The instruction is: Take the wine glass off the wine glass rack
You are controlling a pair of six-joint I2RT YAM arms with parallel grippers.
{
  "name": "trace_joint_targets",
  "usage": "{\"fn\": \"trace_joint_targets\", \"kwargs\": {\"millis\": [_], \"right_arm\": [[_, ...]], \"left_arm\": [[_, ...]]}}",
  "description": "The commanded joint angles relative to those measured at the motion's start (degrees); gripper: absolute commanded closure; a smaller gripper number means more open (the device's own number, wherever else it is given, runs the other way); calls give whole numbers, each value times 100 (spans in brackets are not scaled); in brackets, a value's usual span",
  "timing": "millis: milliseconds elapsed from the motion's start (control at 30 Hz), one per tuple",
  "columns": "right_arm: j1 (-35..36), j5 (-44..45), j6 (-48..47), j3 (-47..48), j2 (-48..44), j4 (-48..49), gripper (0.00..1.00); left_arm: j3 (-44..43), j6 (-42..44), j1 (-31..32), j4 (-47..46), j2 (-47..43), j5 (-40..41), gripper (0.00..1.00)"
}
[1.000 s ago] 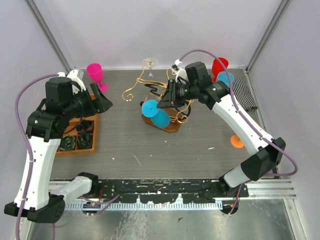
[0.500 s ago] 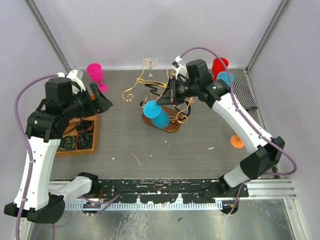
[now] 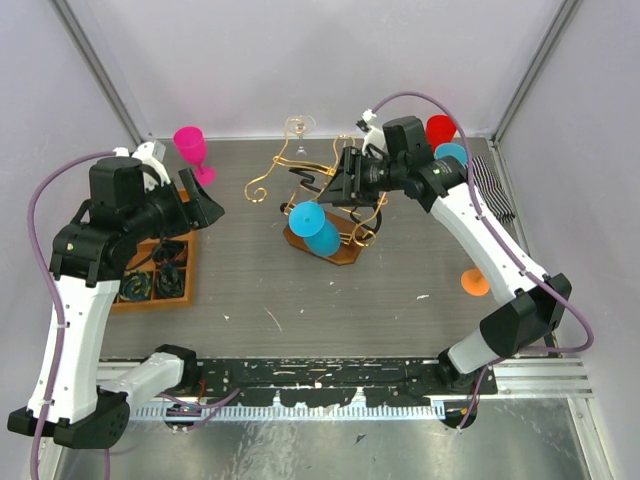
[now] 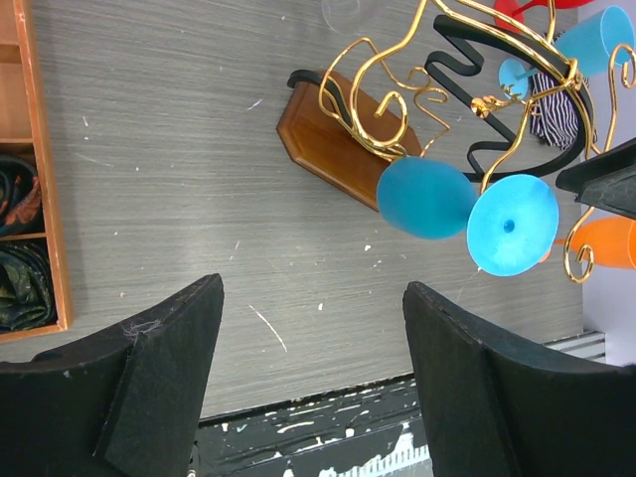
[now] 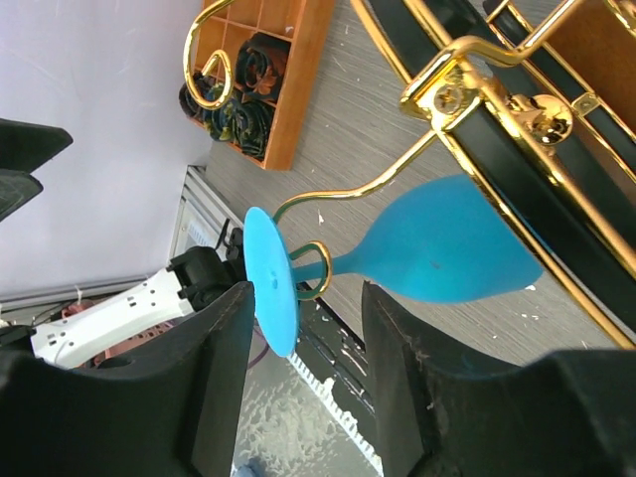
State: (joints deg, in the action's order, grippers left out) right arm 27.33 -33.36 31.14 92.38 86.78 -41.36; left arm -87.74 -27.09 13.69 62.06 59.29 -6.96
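A blue wine glass (image 3: 314,228) hangs upside down on the wine glass rack (image 3: 300,180), its stem caught in a gold wire loop. In the right wrist view its round foot (image 5: 270,283) stands just beyond my left finger and its bowl (image 5: 447,253) lies under the black bar. My right gripper (image 5: 303,298) is open, its fingertips short of the glass, gripping nothing. My left gripper (image 4: 313,288) is open and empty above bare table, well left of the rack's wooden base (image 4: 333,134).
An orange compartment tray (image 3: 160,272) with dark rolls sits under the left arm. A pink glass (image 3: 190,145) stands at the back left and a clear glass (image 3: 298,127) behind the rack. A red cup (image 3: 438,128), a blue cup (image 3: 450,155), a striped cloth (image 3: 492,188) and an orange disc (image 3: 474,282) are on the right.
My right gripper's fingers have parted and it has drawn back a little to the right. The blue glass still hangs on the rack. The left arm has not moved.
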Motion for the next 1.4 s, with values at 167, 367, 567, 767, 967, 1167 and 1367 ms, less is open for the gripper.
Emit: {"fn": "trace_joint_targets", "kwargs": {"millis": [167,367,567,767,967,1167,1367], "right_arm": [[240,-387,-178,-46,103,255,51],[361,-530,-274,113,184,282,65],[286,-527,-174,224,213,290,99],[60,-888,520,75,94,885,99],[-175,-1440,1575,-551,21,2094,99],[-163,-1779,2144,-816,196,2771,99],[-101,-2033,2156,-612,273,2719,99]], "left_arm": [[109,-42,14,34,-86,-33,20],[65,-46,19,44,-65,-42,20],[65,-79,18,41,-50,-76,21],[65,-68,12,103,-64,-68,21],[67,-103,19,102,-81,-99,21],[30,-103,14,139,-81,-112,21],[37,-103,16,157,-78,-113,21]]}}
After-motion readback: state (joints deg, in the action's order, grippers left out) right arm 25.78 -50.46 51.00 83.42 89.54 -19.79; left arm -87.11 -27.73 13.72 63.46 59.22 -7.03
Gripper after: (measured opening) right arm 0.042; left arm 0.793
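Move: Just left of and behind the right hand is the foot of the upside-down blue glass, about 3 cm left, 4 cm back and 2 cm lower. The clear glass's foot stands some 13 cm ahead and 5 cm left at roughly that height; the rack's left scroll is about 14 cm left and 1 cm ahead, its right scroll 8 cm right and 6 cm back. From the left hand the blue foot lies some 20 cm right, level with it, 5 cm lower. Drawing back and left while sinking about 2 cm, the right hand shuts its half-open fingers without the glass between them. It then comes forward and slightly up again, tilting the fingertips upward by some 20 degrees, and drifts left to end about 3 cm left of its start, with the closed tips against the blue glass's foot. ##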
